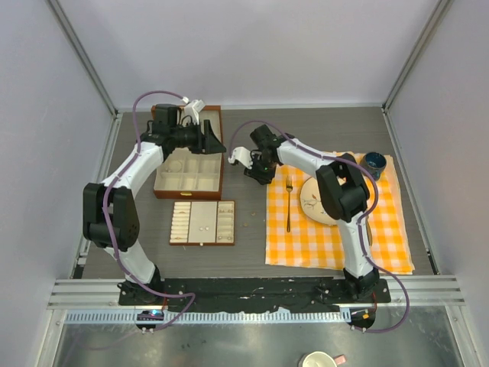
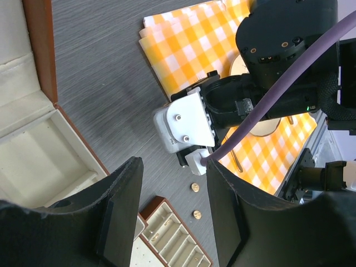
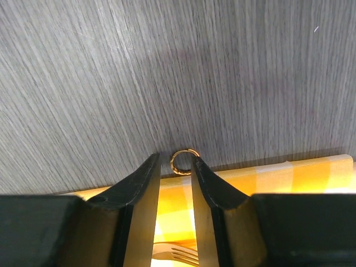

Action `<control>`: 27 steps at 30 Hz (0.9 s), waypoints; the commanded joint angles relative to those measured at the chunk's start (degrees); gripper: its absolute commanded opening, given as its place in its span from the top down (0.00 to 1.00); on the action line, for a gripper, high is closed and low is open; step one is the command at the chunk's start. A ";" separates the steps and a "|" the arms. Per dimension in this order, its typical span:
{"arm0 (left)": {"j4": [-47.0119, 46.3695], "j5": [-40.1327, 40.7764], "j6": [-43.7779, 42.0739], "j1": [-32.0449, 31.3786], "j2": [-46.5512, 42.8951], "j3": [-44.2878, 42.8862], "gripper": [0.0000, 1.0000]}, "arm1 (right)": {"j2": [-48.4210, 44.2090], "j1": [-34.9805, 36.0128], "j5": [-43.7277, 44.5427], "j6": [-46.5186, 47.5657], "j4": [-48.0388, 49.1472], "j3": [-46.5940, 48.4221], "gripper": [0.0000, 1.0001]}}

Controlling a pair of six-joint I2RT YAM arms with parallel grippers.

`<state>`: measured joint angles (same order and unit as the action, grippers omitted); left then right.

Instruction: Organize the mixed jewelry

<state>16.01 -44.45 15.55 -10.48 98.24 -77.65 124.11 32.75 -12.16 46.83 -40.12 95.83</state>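
Note:
A small gold ring (image 3: 184, 151) lies on the grey table right at the edge of the yellow checked cloth (image 3: 278, 175). My right gripper (image 3: 176, 160) is open, its two fingertips standing closely on either side of the ring, with a narrow gap on the left side. Two tiny gold studs (image 2: 195, 187) (image 2: 197, 214) lie on the table near the flat compartment tray (image 2: 172, 236). My left gripper (image 2: 173, 167) hangs open and empty above the table by the wooden box (image 2: 39, 50). In the top view the right gripper (image 1: 258, 173) sits between the box and the cloth.
The deep cream-lined box (image 1: 221, 164) stands at the back left, with the flat tray (image 1: 174, 222) in front of it. On the checked cloth (image 1: 306, 245) lie a gold fork (image 1: 288, 202), a plate (image 1: 312, 206) and a blue cup (image 1: 374, 163).

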 commanded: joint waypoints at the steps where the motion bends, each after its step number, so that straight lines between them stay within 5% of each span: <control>1: -0.63 -1.78 -1.05 0.64 0.29 -1.81 0.46 | 2.00 -0.50 -1.28 1.25 -1.89 3.57 0.66; 16: -1.07 -2.31 -0.87 1.08 -0.06 -1.37 0.46 | 4.38 -1.55 -3.92 3.00 -6.73 5.24 0.68; 27: -1.59 -2.57 -0.61 1.43 -0.76 -0.49 0.47 | 4.21 -1.38 -3.83 1.34 -6.38 3.93 0.93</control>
<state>16.12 -45.12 15.57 -9.56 98.56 -77.65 126.82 31.40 -16.62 48.49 -45.95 100.18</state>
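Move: The ring lies almost at the right fingertips, under 1 cm ahead and about 1 cm below the hand point, on bare table just left of the checked cloth. The fork's middle is some 7 cm back and 8 to the right. Two small gold studs lie back and left: about 10 back and 3 left, then 13 back and 5 left. From the idle left hand, the ring is roughly 12 cm right, level fore and aft, and 18 below. The right fingertips close on the back part of the ring's rim, going from about a third open to nearly shut. The hand stays almost in place: it settles a few millimetres lower and, as the fingers shut, eases back about half a centimetre, while a 5-degree tilt swings the fingertips back towards the base. ##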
